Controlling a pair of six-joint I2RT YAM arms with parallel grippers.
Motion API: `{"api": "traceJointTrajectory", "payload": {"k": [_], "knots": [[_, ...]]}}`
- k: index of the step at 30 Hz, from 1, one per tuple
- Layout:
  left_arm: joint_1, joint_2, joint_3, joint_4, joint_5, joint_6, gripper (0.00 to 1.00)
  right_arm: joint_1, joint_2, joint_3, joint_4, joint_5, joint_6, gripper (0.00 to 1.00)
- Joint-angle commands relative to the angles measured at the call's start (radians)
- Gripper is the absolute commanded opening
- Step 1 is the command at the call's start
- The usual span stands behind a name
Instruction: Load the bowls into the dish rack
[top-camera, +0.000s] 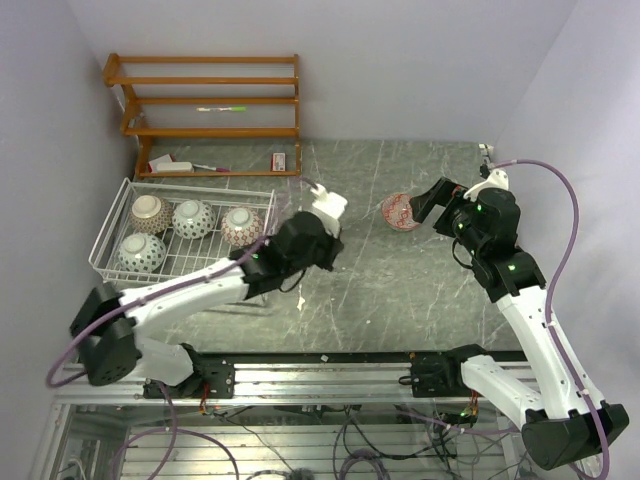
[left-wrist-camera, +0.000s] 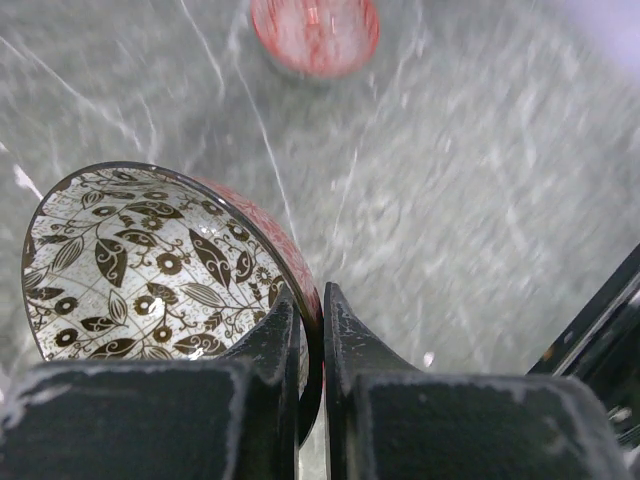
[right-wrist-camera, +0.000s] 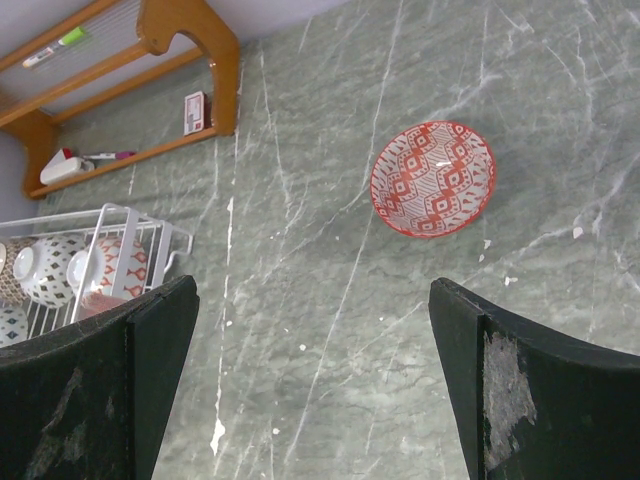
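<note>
My left gripper (left-wrist-camera: 312, 296) is shut on the rim of a bowl with a black-and-white leaf pattern inside (left-wrist-camera: 150, 265), one finger inside the rim and one outside. In the top view the left gripper (top-camera: 308, 238) sits just right of the dish rack (top-camera: 205, 260), and its wrist hides that bowl. A pink-red patterned bowl (top-camera: 400, 211) (right-wrist-camera: 433, 178) (left-wrist-camera: 315, 35) stands upright on the table. My right gripper (top-camera: 437, 204) (right-wrist-camera: 312, 284) hangs open just right of it, nothing between its fingers. Several bowls (top-camera: 193, 217) lie upside down in the rack.
An orange-brown wooden shelf unit (top-camera: 210, 100) stands against the back wall behind the rack, with small items on its lowest board. The rack's right wall (top-camera: 272, 215) is close to my left wrist. Grey marble table (top-camera: 400, 290) spreads between the arms.
</note>
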Motion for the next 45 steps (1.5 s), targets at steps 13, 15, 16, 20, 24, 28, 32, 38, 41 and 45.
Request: {"api": "traceJointTrajectory", "payload": {"k": [13,15,16,20,24,28,32,38,41,45], "knots": [[0.718,-0.48,-0.34,0.29,0.512,-0.396,0.07,-0.009,-0.015,-0.023,0.022,-0.035,-0.007,1.0],[0.812,-0.485,-0.427,0.36,0.587,-0.465,0.07,-0.007,-0.016,-0.025,0.021,-0.037,-0.006,1.0],[0.857,-0.483,-0.469,0.431,0.632,-0.505,0.07,-0.008,-0.017,-0.024,0.021,-0.038,-0.005,1.0],[1.003,-0.482,-0.604,0.593,0.735,-0.633,0.07,-0.008,-0.019,-0.026,0.021,-0.034,-0.008,1.0],[1.099,-0.482,-0.677,0.683,0.785,-0.714,0.07,-0.007,-0.014,-0.032,0.023,-0.035,-0.008,1.0],[1.169,-0.474,-0.708,0.692,0.814,-0.756,0.07,-0.009,-0.01,-0.037,0.031,-0.04,-0.005,1.0],[1.24,-0.46,-0.73,0.661,0.835,-0.772,0.08,-0.008,-0.007,-0.047,0.041,-0.04,-0.005,1.0],[1.281,-0.321,-0.783,0.833,0.892,-0.843,0.09,-0.008,0.011,-0.06,0.063,-0.052,-0.006,1.0],[1.284,-0.285,-0.786,0.874,0.91,-0.87,0.09,-0.008,0.019,-0.054,0.063,-0.052,-0.009,1.0],[1.295,-0.312,-0.776,0.748,0.893,-0.817,0.13,-0.007,0.016,-0.057,0.072,-0.054,-0.013,1.0]]}}
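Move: The left hand already holds the flowered bowl by its rim; the free spot in the near part of the dish rack lies about 29 cm to its left, 5 cm ahead and roughly 11 cm below. Just beyond that spot, the racked red-patterned bowl sits 10 cm ahead of the hand and 23 cm left, with the racked dotted bowl at 12 cm ahead and 35 cm left. From the right hand, the free spot is some 48 cm left, 1 cm back and 21 cm below. Keeping the flowered bowl pinched by its rim, the left arm first lifts it about 8 cm, then sweeps some 29 cm left and a little forward, in over the rack. Through the sweep the wrist rolls about 60 degrees, left side down, and the fingers swing round to point more forward and nearly level; the hand sinks some 11 cm from its high point and eases to a stop with the bowl on the near side of the racked red-patterned bowl. ##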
